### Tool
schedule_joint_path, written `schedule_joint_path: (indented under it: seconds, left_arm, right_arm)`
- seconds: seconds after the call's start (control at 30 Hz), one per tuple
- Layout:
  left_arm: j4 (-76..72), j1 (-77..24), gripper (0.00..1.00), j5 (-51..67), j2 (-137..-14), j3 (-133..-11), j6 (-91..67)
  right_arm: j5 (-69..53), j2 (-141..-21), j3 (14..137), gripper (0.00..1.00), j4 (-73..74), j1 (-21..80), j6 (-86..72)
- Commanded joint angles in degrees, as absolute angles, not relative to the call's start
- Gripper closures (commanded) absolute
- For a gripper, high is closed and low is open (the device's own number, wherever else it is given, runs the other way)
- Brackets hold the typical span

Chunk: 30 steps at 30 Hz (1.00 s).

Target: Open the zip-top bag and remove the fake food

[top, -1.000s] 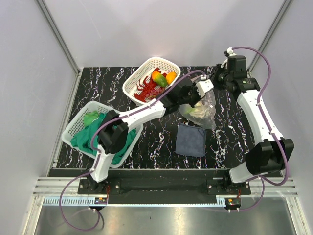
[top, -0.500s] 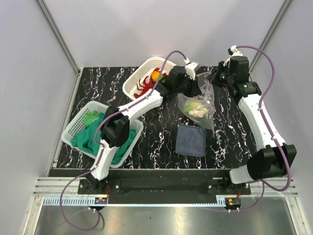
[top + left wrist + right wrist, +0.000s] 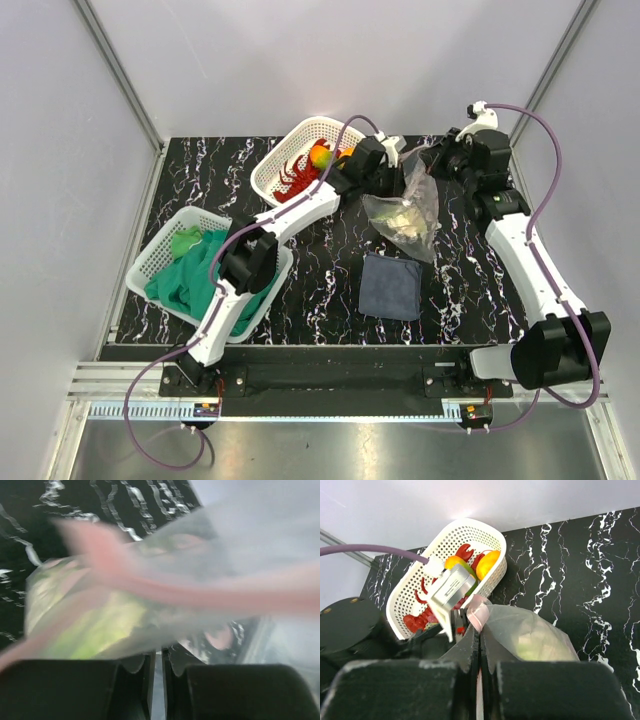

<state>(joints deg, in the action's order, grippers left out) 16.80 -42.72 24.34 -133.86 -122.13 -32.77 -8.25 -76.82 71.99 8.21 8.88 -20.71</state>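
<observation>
The zip-top bag [image 3: 405, 215] lies right of centre, with green-yellow fake food [image 3: 400, 222] still inside it. My right gripper [image 3: 438, 166] is shut on the bag's top by the pink zip strip [image 3: 481, 611]. My left gripper [image 3: 393, 160] sits just left of it. Its jaws [image 3: 157, 655] are almost together, with the bag's film [image 3: 100, 620] reaching down into them. A red lobster [image 3: 417, 620] and an orange fruit [image 3: 487, 564] lie in the white basket [image 3: 275, 160] behind.
A second white basket [image 3: 165, 245] holding a green cloth [image 3: 190, 280] stands at the left. A dark blue-grey folded cloth [image 3: 390, 285] lies in front of the bag. Grey walls close off the back and sides.
My left gripper moved slightly down at the bag's mouth. The bag's top is now drawn out between both grippers. The right gripper rose slightly.
</observation>
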Motion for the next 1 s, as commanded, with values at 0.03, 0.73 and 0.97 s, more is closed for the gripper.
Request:
schedule_joint_path:
  seconds: [0.03, 0.73, 0.97]
  left_arm:
    - [18.3, -40.0, 0.88, 9.3, -133.4, -121.7, -31.6]
    - [11.2, -39.8, 0.6, 16.0, -126.7, -109.0, -35.2]
    - [13.2, -40.3, 0.49, 10.8, -126.4, -106.9, -41.0]
  right_arm:
    - [-7.7, -72.0, 70.3, 1.0, 1.6, 9.1, -17.1]
    - [-4.7, -77.7, 71.8, 1.0, 4.6, 9.1, -18.2]
    - [-5.0, -76.9, 70.9, 1.0, 4.7, 9.1, -19.4]
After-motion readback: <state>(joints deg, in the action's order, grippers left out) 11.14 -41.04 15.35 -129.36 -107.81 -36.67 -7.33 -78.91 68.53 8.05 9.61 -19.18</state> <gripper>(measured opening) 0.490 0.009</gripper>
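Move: The last fake food, pale green at the bottom of the bag, lies about 7 cm back, 3 cm right and 12 cm below the empty left hand. From that hand, the white basket's middle is some 19 cm left and 7 cm ahead, the dark cloth about 22 cm straight back. From the right hand, pinching the bag's rim, the food is roughly 10 cm back, 1 cm left and 26 cm down. Left swings about 6 cm forward, then back and down at bag's mouth, fingers opening; right lowers its pinched rim. ##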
